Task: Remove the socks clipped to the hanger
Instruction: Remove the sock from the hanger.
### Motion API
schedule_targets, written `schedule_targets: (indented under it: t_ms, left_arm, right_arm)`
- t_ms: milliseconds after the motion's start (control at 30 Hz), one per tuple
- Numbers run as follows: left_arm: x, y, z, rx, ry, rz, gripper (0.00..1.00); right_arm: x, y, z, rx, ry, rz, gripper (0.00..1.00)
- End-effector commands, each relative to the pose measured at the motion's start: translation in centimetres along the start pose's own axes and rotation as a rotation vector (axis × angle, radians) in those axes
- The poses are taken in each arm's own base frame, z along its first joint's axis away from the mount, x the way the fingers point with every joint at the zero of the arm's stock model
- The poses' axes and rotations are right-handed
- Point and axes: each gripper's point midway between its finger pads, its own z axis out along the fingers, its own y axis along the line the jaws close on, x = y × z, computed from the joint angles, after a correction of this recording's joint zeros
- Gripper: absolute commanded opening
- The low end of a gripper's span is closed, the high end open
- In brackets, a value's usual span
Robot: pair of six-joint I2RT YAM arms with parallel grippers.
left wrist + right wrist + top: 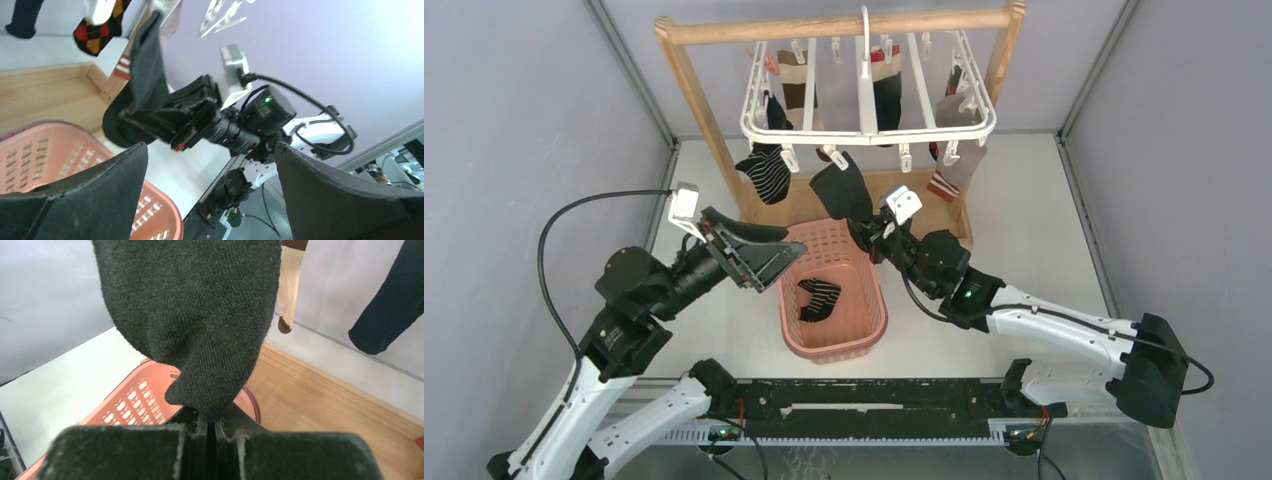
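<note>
The white hanger [869, 125] hangs from a wooden rack with several socks clipped to it. A plain black sock [842, 190] hangs from a clip on its front edge. My right gripper [861, 230] is shut on that sock's lower end. In the right wrist view the black sock [200, 315] fills the top, pinched at its tip between the closed jaws of the right gripper [210, 422]. A black-and-white striped sock [766, 172] hangs at the front left, a grey one [954, 160] at the right. My left gripper [789, 245] stands open over the basket's left rim, holding nothing.
A pink basket [834, 352] sits below the hanger with one striped sock [817, 298] inside. The wooden rack [834, 25] and its base board [320, 395] stand behind the basket. An argyle sock [97, 32] shows in the left wrist view.
</note>
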Motion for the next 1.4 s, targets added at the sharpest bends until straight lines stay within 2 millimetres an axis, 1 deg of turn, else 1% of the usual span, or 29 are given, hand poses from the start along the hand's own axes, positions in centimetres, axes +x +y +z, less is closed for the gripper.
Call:
schedule_targets:
  t_ms: [0, 200, 333, 467, 567, 667, 767, 933, 1200, 1367]
  left_arm:
    - [-4.9, -4.1, 0.0, 0.088, -0.136, 0.040, 1.00]
    - [-6.2, -4.2, 2.2, 0.067, -0.134, 0.087, 1.00]
    - [-7.0, -3.5, 4.2, 0.026, -0.134, 0.140, 1.00]
    - [-7.7, -2.8, 6.7, -0.009, -0.121, 0.184, 1.00]
    - [-8.1, -1.5, 8.2, -0.067, -0.128, 0.208, 1.00]
    - [-8.5, -1.4, 9.4, -0.070, -0.121, 0.248, 1.00]
    - [-8.7, -1.4, 10.0, -0.068, -0.116, 0.285, 1.00]
    - [-8.4, -0.8, 10.0, -0.070, -0.127, 0.314, 1.00]
    - [-8.1, -0.4, 10.3, -0.056, -0.142, 0.378, 1.00]
    - [-7.9, 0.6, 10.8, -0.086, -0.137, 0.405, 1.00]
  right_arm:
    - [-2.8, 0.6, -1.0, -0.012, -0.059, 0.025, 0.00]
    - [-2.7, 0.8, -0.8, -0.016, -0.030, 0.013, 0.00]
    - [-2.5, 1.0, -0.8, -0.026, -0.007, 0.022, 0.00]
    - [-2.4, 1.2, -0.8, -0.035, 0.003, 0.038, 0.00]
    - [-2.3, 0.6, -0.8, -0.040, 0.012, 0.080, 0.00]
    - [-2.4, 0.3, -0.9, -0.057, 0.018, 0.119, 0.00]
    - [-2.5, 0.0, -1.2, -0.064, 0.020, 0.126, 0.00]
    - [-2.5, -0.7, -1.5, -0.059, 0.029, 0.132, 0.00]
    - [-2.9, -0.9, -2.0, -0.060, 0.026, 0.128, 0.00]
    - [-3.1, -1.1, -1.9, -0.053, 0.019, 0.126, 0.00]
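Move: The clip that still grips the dark gray sock is about 13 cm ahead of the left hand, 8 cm to its right and 8 cm above. The clip with the striped sock is level with it, some 8 cm farther left; an empty clip is some 12 cm to its right. From the right hand, already pinching the sock's lower end, that gray-sock clip is about 4 cm ahead, 5 cm left and 15 cm above. The gray-sock clip is approached by the left hand with its fingers wide open: first up about 5 cm, then some 10 cm forward and about 5 cm to the right, finally easing a little higher while the fingertips tilt up some 15 degrees towards it. The right hand keeps its pinch on the sock and edges about 2 cm right, tipping slightly down. ##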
